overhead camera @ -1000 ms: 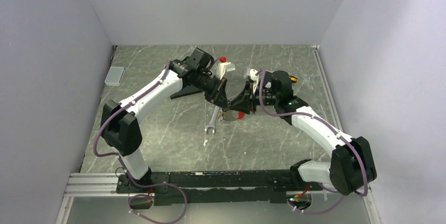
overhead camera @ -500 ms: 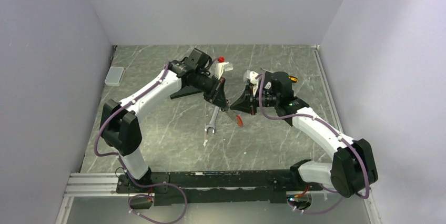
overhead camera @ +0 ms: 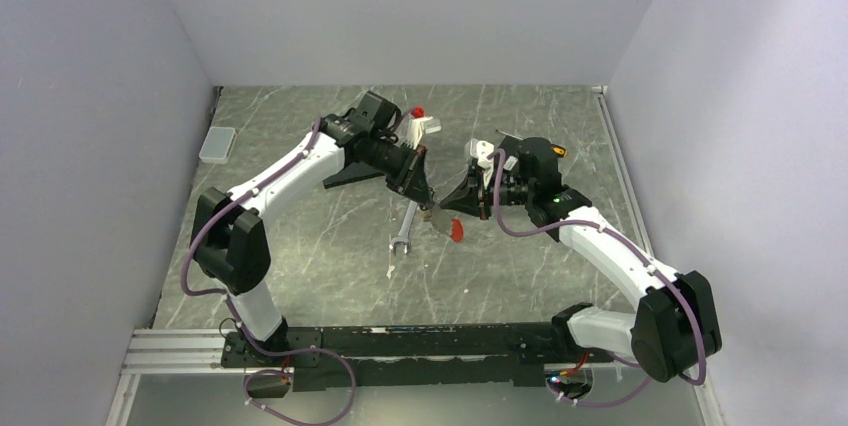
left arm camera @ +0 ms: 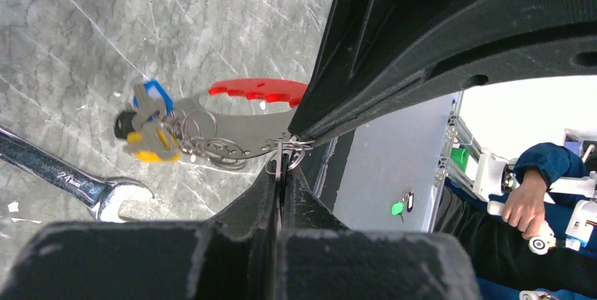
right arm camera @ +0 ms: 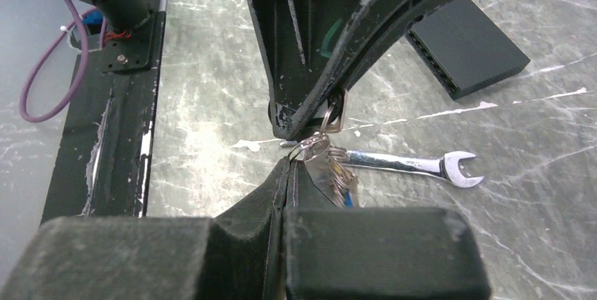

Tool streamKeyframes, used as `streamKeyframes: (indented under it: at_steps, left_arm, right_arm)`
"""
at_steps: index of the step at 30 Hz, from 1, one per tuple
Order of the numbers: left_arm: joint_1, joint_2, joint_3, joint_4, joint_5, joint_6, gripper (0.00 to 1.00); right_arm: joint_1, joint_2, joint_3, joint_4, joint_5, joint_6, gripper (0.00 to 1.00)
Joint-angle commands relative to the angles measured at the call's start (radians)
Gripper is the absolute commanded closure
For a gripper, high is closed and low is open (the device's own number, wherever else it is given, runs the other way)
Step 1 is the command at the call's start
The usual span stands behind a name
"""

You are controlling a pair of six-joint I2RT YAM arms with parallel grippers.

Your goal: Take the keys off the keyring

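Observation:
Both grippers meet above the table's middle. My left gripper (overhead camera: 428, 207) is shut on a thin metal ring (left arm camera: 283, 153) of the keyring (left arm camera: 243, 125), a grey curved strap with a red part (left arm camera: 259, 91). The keys (left arm camera: 146, 121), with blue, yellow and dark heads, hang in a bunch at the strap's far end. My right gripper (overhead camera: 446, 207) is shut on another thin ring (right arm camera: 310, 146) of the same bunch, tip to tip with the left gripper (right arm camera: 310, 113). The red part (overhead camera: 457, 230) hangs below both tips. Some keys (right arm camera: 343, 180) dangle beside the right fingers.
A long silver wrench (overhead camera: 403, 231) lies on the table under the grippers and shows in the right wrist view (right arm camera: 412, 163). A black block (right arm camera: 468, 53) lies behind the left arm. A white object with a red cap (overhead camera: 421, 123) and a pale small box (overhead camera: 217, 144) sit further back.
The keyring's red part has swung lower beneath the two gripper tips. The right arm has shifted slightly to the right. Both grippers stay shut on the rings.

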Motion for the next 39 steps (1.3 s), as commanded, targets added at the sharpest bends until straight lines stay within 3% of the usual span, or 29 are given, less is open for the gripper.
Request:
streamKeyframes:
  at_steps: [1,11,19,27,32,37,39]
  left_arm:
    - [0.015,0.026,0.003,0.049,0.018,-0.022,1.00]
    - [0.015,0.041,-0.017,0.074,-0.003,-0.053,1.00]
    - [0.015,0.051,-0.033,0.075,-0.009,-0.048,1.00]
    - [0.013,0.030,-0.029,0.068,0.007,-0.036,1.00]
    - [0.013,0.021,-0.028,0.065,0.005,-0.031,1.00]
    - [0.013,-0.002,-0.033,0.060,-0.007,-0.018,1.00]
    - [0.013,-0.009,-0.039,0.060,-0.006,-0.013,1.00]
  right_arm:
    - [0.002,-0.020,0.042,-0.016,-0.041,-0.079,1.00]
    - [0.045,0.000,0.064,-0.059,0.049,-0.341,1.00]
    - [0.064,-0.008,0.081,-0.105,0.083,-0.465,1.00]
    - [0.079,-0.023,-0.001,-0.049,0.244,-0.532,1.00]
    - [0.078,-0.007,0.018,-0.044,0.244,-0.432,0.69]
    - [0.068,0.011,0.071,-0.086,0.225,-0.203,0.53]
    - [0.054,0.021,0.088,-0.112,0.199,-0.129,0.52]
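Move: The ring of the keyring sits in the right fingers' pinch, about 1 cm to the right hand's left and level with it; it lies some 1 cm to the left hand's right. The other keys hang roughly 6 cm below the right hand and 2 cm to its left, neither ahead nor behind. The red-handled tool's grip hangs about 3 cm back, 2 cm right and 6 cm below; the wrench's middle is 2 cm ahead, 6 cm left and 16 cm below. The ring, pinched by the right fingers beside the left fingertips, is worked round as the right hand rolls some 20 degrees, its forward side rising, and dips its fingertips. The right hand goes about 3 cm down and 2 cm forward, then opens to about half, letting go. The left hand sinks about 2.5 cm, easing forward, and keeps its pinch on the key. ##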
